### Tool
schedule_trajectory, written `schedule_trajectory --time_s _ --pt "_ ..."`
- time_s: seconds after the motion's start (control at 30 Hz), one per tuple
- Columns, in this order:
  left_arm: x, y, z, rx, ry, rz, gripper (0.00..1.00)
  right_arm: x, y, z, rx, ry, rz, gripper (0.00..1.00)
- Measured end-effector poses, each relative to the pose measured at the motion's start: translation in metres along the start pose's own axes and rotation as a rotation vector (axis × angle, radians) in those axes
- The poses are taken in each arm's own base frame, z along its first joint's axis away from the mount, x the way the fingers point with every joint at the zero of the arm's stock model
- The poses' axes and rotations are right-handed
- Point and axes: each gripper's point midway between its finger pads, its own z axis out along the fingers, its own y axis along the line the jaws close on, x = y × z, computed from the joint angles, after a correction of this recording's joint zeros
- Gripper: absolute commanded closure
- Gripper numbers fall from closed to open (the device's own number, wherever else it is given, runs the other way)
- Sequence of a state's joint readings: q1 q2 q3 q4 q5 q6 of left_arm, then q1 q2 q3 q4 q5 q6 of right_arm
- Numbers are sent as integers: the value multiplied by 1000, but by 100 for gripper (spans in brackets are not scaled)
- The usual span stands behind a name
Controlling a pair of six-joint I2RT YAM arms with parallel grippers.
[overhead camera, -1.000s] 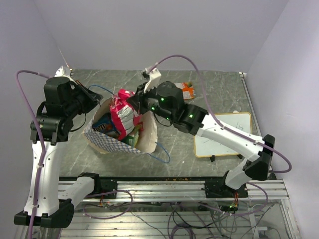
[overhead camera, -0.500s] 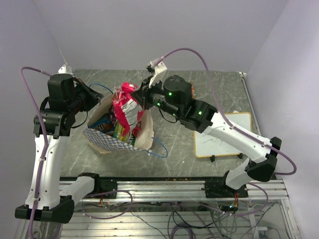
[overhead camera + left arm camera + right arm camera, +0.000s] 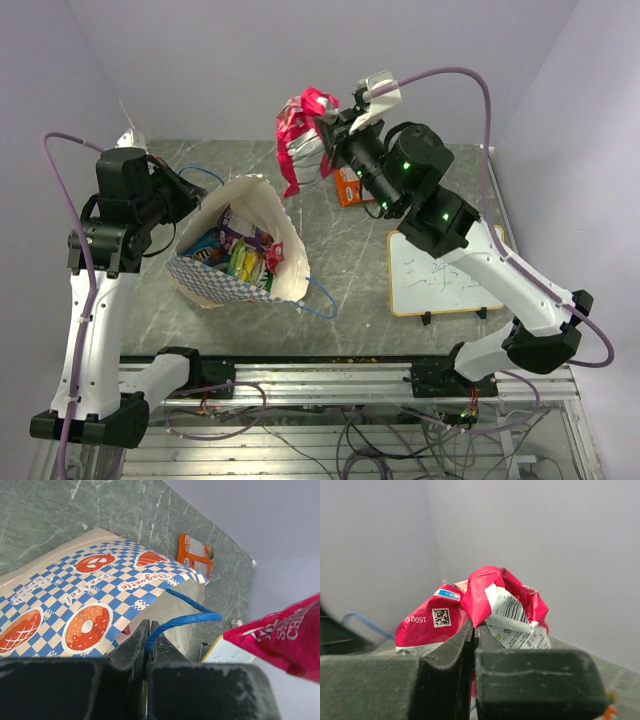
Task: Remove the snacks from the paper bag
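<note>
The paper bag (image 3: 293, 262) lies tilted on the table with its mouth open and its checkered band (image 3: 212, 286) to the front. Several snacks (image 3: 238, 257) show inside it. My left gripper (image 3: 193, 199) sits at the bag's left rim, shut on the blue string handle (image 3: 192, 619), which runs between its jaws. My right gripper (image 3: 327, 137) is raised behind and to the right of the bag, shut on a crumpled red-and-white packet (image 3: 300, 128) that hangs clear of the bag. The same packet (image 3: 487, 605) fills the right wrist view, and its corner (image 3: 282, 637) shows in the left wrist view.
An orange packet (image 3: 348, 187) lies on the table under the raised right gripper, behind the bag. A white framed writing board (image 3: 446, 270) lies at the right. The second blue handle (image 3: 322, 302) trails at the bag's front right. Walls close in on three sides.
The right gripper has pulled the red-and-white packet up out of the bag and carried it back and to the right. The bag's mouth has sagged open. The left gripper kept hold of the handle.
</note>
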State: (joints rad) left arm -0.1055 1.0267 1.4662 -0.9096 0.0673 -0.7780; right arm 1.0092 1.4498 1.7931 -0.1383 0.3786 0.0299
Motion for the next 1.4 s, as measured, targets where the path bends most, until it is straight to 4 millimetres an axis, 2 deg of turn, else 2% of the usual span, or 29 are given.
schedule_trajectory --time_s 0.1,0.23,0.33,0.53,0.63,0.73,0.9,1.03,1.2,1.4 --pt "0 1 1 -2 3 12 93 10 -41 10 72 9 -85 100" --pt "0 1 4 -5 12 29 93 45 -113 19 200 89 -175 100" --pt "-2 -2 4 -1 13 42 93 72 -157 18 266 156 -239 100" --pt "-4 -2 2 0 12 64 93 131 -243 14 321 299 -299 100" --pt "-4 -2 4 -4 17 74 93 170 -292 11 325 386 -298 100" --pt "-3 0 9 -13 28 89 93 211 -326 12 291 471 -308 100" --pt "-5 0 16 -30 47 116 93 272 -346 20 141 589 -355 100" --pt "-6 2 20 -47 64 129 93 303 -353 29 20 632 -393 100" --pt "-4 6 27 -74 89 142 93 318 -345 39 -105 639 -412 100" --pt "-5 7 30 -86 102 157 93 323 -328 47 -174 633 -448 100"
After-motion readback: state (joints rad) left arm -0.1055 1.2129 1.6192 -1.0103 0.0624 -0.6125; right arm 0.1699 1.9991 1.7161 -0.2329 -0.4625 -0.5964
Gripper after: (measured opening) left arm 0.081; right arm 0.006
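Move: The right hand, with the red snack in its fingers, heads for a clear table spot about 25 cm ahead, 17 cm to its right and 48 cm below. The orange snack lies some 23 cm ahead and 9 cm right, the whiteboard 3 cm back and 32 cm right, both about 50 cm down; the paper bag stands about level, 21 cm left, 40 cm lower. From the left hand that spot is some 26 cm ahead, 44 cm right, 33 cm down. Right hand carries its pinched red snack about 33 cm down and 27 forward, also right, beside the orange snack. ##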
